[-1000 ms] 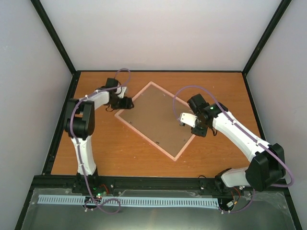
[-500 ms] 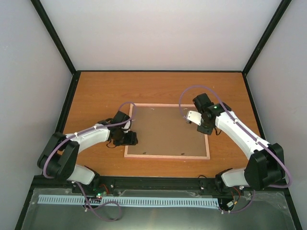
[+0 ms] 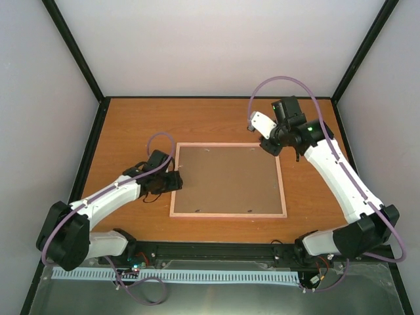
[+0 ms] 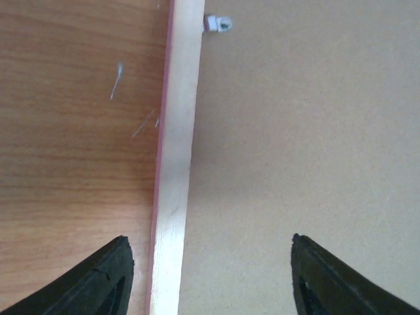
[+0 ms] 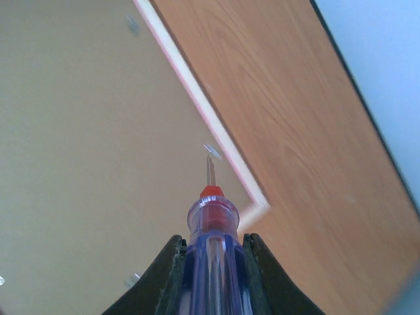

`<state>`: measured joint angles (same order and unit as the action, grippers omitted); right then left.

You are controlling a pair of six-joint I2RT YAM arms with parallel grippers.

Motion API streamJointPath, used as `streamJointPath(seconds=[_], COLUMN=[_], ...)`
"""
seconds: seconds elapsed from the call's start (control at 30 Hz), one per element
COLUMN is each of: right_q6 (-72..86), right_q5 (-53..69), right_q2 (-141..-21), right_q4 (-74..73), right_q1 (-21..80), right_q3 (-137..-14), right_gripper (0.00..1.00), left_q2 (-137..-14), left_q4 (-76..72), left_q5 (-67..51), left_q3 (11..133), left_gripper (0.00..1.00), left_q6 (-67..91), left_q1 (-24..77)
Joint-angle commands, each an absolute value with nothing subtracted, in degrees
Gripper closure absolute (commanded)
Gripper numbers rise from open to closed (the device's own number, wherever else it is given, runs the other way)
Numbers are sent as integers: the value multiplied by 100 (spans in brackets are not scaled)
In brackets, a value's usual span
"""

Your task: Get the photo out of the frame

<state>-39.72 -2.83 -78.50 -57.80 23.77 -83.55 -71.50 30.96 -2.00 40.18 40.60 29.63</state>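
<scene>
The frame (image 3: 226,178) lies back-up on the table, its brown hardboard back inside a pale wood rim with a thin pink edge. The photo is hidden under the back. My left gripper (image 3: 176,182) is at the frame's left side; in the left wrist view it (image 4: 210,239) stands open, straddling the rim (image 4: 177,131) with nothing gripped. My right gripper (image 3: 269,144) hovers at the frame's far right corner, shut on a blue clear-handled screwdriver (image 5: 211,216). The screwdriver's metal tip points at a small metal tab (image 5: 212,151) near that corner.
Small metal tabs sit along the inside of the rim, one at the left side (image 4: 216,23) and others along the near edge (image 3: 249,210). The wooden table (image 3: 131,125) is bounded by a black rail and pale walls.
The frame has turned from diagonal to square with the table. My left gripper came nearer, to the frame's left side. My right gripper with the screwdriver moved up to the far right corner.
</scene>
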Motion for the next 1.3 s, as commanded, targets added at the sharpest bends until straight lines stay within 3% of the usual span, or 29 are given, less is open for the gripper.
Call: streamJointPath(seconds=[0.0, 0.3, 0.53, 1.27], right_q6=[-3170, -1955, -1691, -1268], right_q5=[2378, 3281, 3611, 2938], right_q2=[-8195, -9362, -10654, -12240], right_q4=[-5741, -4356, -4359, -4379], right_q1=[2494, 3363, 3673, 3814], right_q3=[-8583, -8713, -9555, -10543], right_gripper=[97, 97, 97, 97], left_q2=[-6941, -6759, -6642, -7372], left_q4=[2475, 1828, 1583, 1082], left_q5=[-80, -339, -285, -353], left_q3=[3689, 2960, 2725, 2551], left_gripper=[38, 50, 58, 69], left_q6=[4278, 4354, 4234, 4010], left_q1=[2887, 2862, 2845, 2826])
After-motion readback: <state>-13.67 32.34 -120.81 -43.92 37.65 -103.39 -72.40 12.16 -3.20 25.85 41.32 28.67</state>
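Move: The left hand hangs some 6 cm over the frame's left bar, where it will next close: that spot is about 1 cm back and 1 cm left. The near-left corner sits roughly 10 cm back and 2 cm left. The right hand holds the screwdriver; its goal, the metal clip inside that left bar, is about 33 cm left, 2 cm farther out and 23 cm lower. Another clip, on the far bar, lies 9 cm ahead and 24 cm left. Swing the right gripper about 25 cm left across the frame, then down some 12 cm, turning it roughly 45 degrees so the held screwdriver slants down to the left, its tip arriving at the left bar's inner edge just on the near side of the clip. Meanwhile sink the left gripper about 5 cm over the left bar and narrow its fingers from wide to close around both sides of the bar. ##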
